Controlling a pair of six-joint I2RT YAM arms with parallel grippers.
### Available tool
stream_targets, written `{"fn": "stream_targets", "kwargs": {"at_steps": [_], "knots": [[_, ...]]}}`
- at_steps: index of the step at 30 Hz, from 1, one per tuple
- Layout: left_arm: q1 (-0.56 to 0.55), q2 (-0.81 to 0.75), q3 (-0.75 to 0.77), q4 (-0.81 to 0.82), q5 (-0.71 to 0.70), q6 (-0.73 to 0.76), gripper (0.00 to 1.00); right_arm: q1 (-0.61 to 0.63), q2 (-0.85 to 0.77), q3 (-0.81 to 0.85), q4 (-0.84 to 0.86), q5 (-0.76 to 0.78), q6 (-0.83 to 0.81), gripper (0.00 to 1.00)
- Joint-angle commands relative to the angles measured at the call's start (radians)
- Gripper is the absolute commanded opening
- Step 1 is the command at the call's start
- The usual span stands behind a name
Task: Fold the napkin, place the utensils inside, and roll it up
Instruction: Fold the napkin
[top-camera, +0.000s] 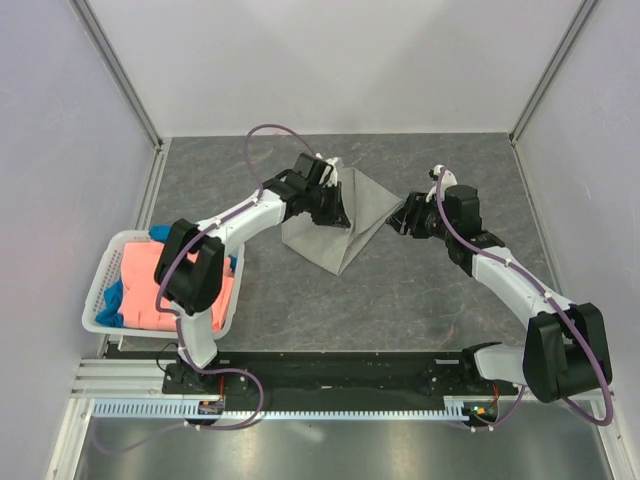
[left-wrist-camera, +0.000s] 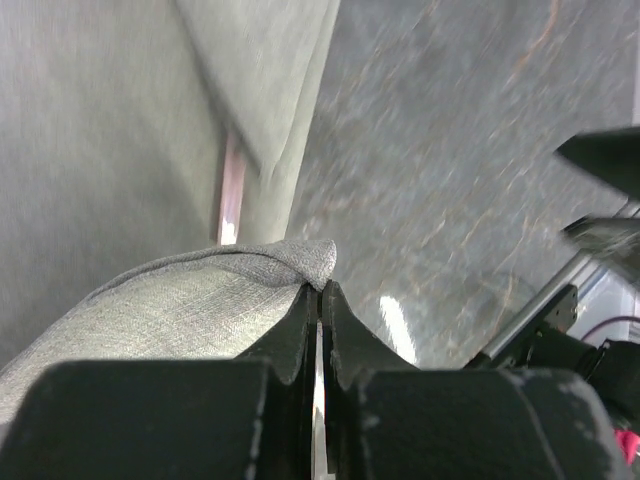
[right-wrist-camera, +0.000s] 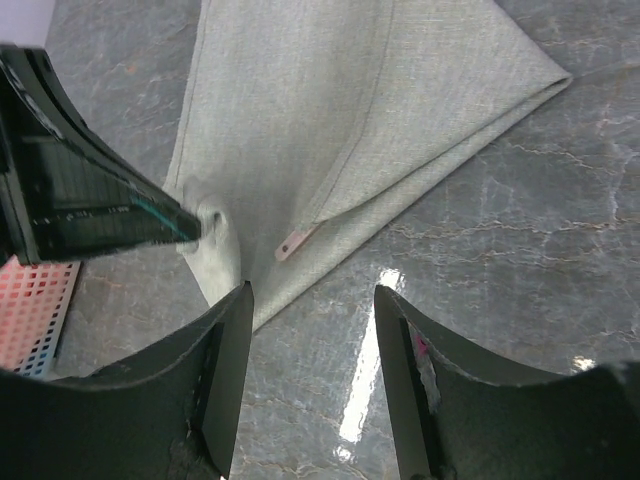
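Note:
The light grey napkin (top-camera: 325, 245) lies folded to a point on the dark stone table, with one corner lifted. My left gripper (left-wrist-camera: 320, 288) is shut on that lifted corner of the napkin (left-wrist-camera: 130, 310); in the top view the left gripper (top-camera: 347, 224) hangs over the cloth's middle. A pinkish-brown utensil (right-wrist-camera: 295, 242) pokes out from under a fold, and the left wrist view shows the utensil (left-wrist-camera: 231, 195) as a thin strip. My right gripper (right-wrist-camera: 312, 300) is open with nothing between its fingers, held well above bare table just beside the edge of the napkin (right-wrist-camera: 350, 110). From above, the right gripper (top-camera: 399, 222) sits by the cloth's right side.
A white basket (top-camera: 100, 290) at the left table edge holds a coral-orange cloth (top-camera: 155, 285) and a blue cloth (top-camera: 112, 300). Metal frame posts stand at the back corners. The left arm's fingers (right-wrist-camera: 110, 205) reach into the right wrist view, close to the right gripper.

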Motion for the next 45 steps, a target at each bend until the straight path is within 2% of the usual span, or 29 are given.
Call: {"fn": "stream_targets", "kwargs": {"at_steps": [1, 9, 21, 31, 45], "knots": [[-0.003, 0.059, 0.151, 0.038, 0.048, 0.086, 0.02, -0.015, -0.016, -0.002, 0.002, 0.028, -0.027, 0.60], [-0.010, 0.227, 0.382, 0.037, 0.119, 0.153, 0.02, -0.045, -0.002, -0.001, 0.002, 0.034, -0.036, 0.60], [-0.013, 0.382, 0.579, 0.025, 0.130, 0.161, 0.02, -0.078, 0.049, -0.001, 0.005, 0.013, -0.055, 0.60], [-0.013, 0.437, 0.691, 0.026, 0.108, 0.146, 0.02, -0.101, 0.076, -0.004, 0.014, -0.006, -0.061, 0.60], [-0.016, 0.483, 0.752, 0.032, 0.127, 0.138, 0.02, -0.121, 0.090, -0.013, 0.031, -0.030, -0.053, 0.60]]}}
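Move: The left hand, already holding the napkin's near corner, has the folded napkin's right-hand corner about 13 cm ahead, 16 cm to its right and 11 cm below. The pink handle poking from under the folded-in flap lies about 2 cm ahead and 3 cm to its right; the napkin's near tip is some 8 cm back and 1 cm left, both also 11 cm down. From the right hand, that right-hand corner is about 13 cm ahead, 2 cm right and 14 cm below. Forward and to the right over the pink handle, the left hand carries the pinched corner about 14 cm towards the napkin's right-hand corner, quickly at first and then slower, ending some 4 cm higher after a small dip; its fingers tip up about 15 degrees and turn slightly clockwise. The right hand, open and empty, shifts about 4 cm right and 3 cm down. ##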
